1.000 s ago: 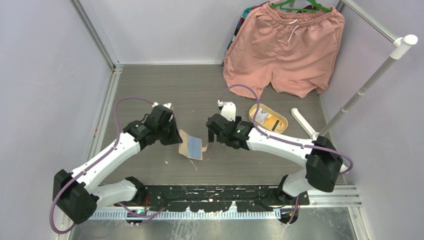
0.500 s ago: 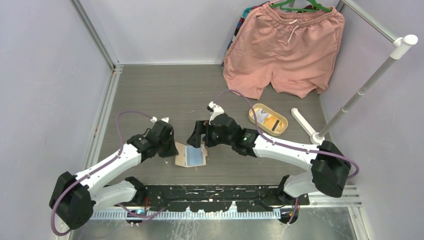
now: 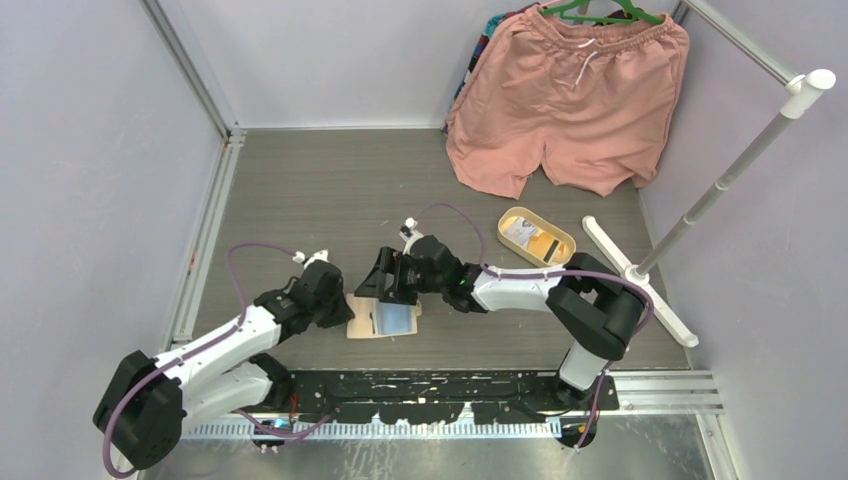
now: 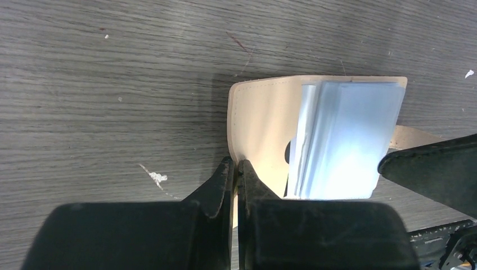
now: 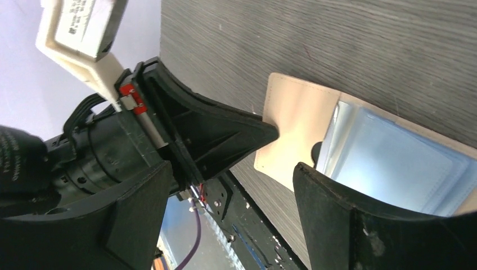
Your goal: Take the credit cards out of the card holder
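The tan card holder (image 3: 362, 322) lies open on the table, its pale blue pockets (image 4: 349, 140) facing up. Whether credit cards sit in the pockets I cannot tell. My left gripper (image 4: 236, 166) is shut on the left edge of the card holder (image 4: 264, 118). Over its right half my right gripper (image 3: 385, 292) hangs open. One of its fingers (image 5: 337, 197) hangs over the edge of the blue pockets (image 5: 394, 163); neither touches the card holder (image 5: 295, 129). An orange-yellow credit card (image 3: 545, 243) and a whitish one lie in the oval tray (image 3: 560, 235).
Pink shorts (image 3: 570, 100) hang on a hanger at the back right. A white stand with a slanted pole (image 3: 720, 185) has its foot (image 3: 610, 245) just right of the tray. The arms' black base rail (image 3: 450, 385) runs along the near edge.
My right arm has swung left and down until its open jaws are over the card holder. My left gripper has drawn the card holder nearer and lower, and it now lies flatter.
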Available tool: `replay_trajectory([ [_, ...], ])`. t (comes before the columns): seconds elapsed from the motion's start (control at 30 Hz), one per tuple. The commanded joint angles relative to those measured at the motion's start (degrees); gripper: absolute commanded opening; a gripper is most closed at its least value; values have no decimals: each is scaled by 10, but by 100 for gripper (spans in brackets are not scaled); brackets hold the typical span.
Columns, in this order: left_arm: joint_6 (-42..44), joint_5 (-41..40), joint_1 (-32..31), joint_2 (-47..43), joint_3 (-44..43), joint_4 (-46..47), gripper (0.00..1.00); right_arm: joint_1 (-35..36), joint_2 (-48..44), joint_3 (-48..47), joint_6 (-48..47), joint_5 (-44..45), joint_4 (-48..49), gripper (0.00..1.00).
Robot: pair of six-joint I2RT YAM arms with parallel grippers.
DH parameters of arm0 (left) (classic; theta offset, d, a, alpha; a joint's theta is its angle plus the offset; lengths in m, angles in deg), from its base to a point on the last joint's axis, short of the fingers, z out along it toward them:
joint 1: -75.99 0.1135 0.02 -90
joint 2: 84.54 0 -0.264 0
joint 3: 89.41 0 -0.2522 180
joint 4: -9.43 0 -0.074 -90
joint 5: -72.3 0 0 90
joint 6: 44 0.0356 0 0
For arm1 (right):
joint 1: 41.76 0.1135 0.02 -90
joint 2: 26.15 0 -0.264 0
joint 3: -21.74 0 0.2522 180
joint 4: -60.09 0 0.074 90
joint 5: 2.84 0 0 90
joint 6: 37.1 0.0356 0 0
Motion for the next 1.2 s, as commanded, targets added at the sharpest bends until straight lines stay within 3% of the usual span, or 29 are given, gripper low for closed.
replay_trajectory([
  [0.0, -9, -30, -2, 4, 16, 27, 0, -2, 18, -16, 36, 8, -19, 84],
  [0.43, -16, -27, -2, 50, 54, 65, 0, 24, 116, -60, 47, -15, -76, 83],
  [0.9, -20, -23, -2, 60, 68, 75, 0, 37, 93, -39, 40, 61, -148, 84],
  [1.0, -20, -22, -2, 61, 68, 76, 0, 37, 82, 5, 51, 72, -64, 84],
  [1.17, -21, -16, -2, 62, 70, 78, 0, 38, 84, 79, 75, 49, 169, 79],
])
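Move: The card holder lies open under the right hand. Its pocket notch is about 9 cm below that hand, 1 cm nearer the base and 1 cm to the right; the pocket flap's middle is 2 cm to the left, the clear sleeves 5 cm to the right, both 1 cm back, and the snap tab 9 cm right, level. From the left hand, already closed on the holder's left edge, the notch is some 5 cm right, level ahead and 2 cm lower. One fingertip of the wide-open right hand comes to bear against the inner edge of the clear sleeves beside the notch, after a quick drop of about 6 cm that drifts slightly back, the tips dipping some 10 degrees and then easing partly back up. It shifts 2 cm left once low, then a little right again. The left hand keeps its pinch on the holder's edge, sinking 1.5 cm, then easing as far forward and slightly right. ##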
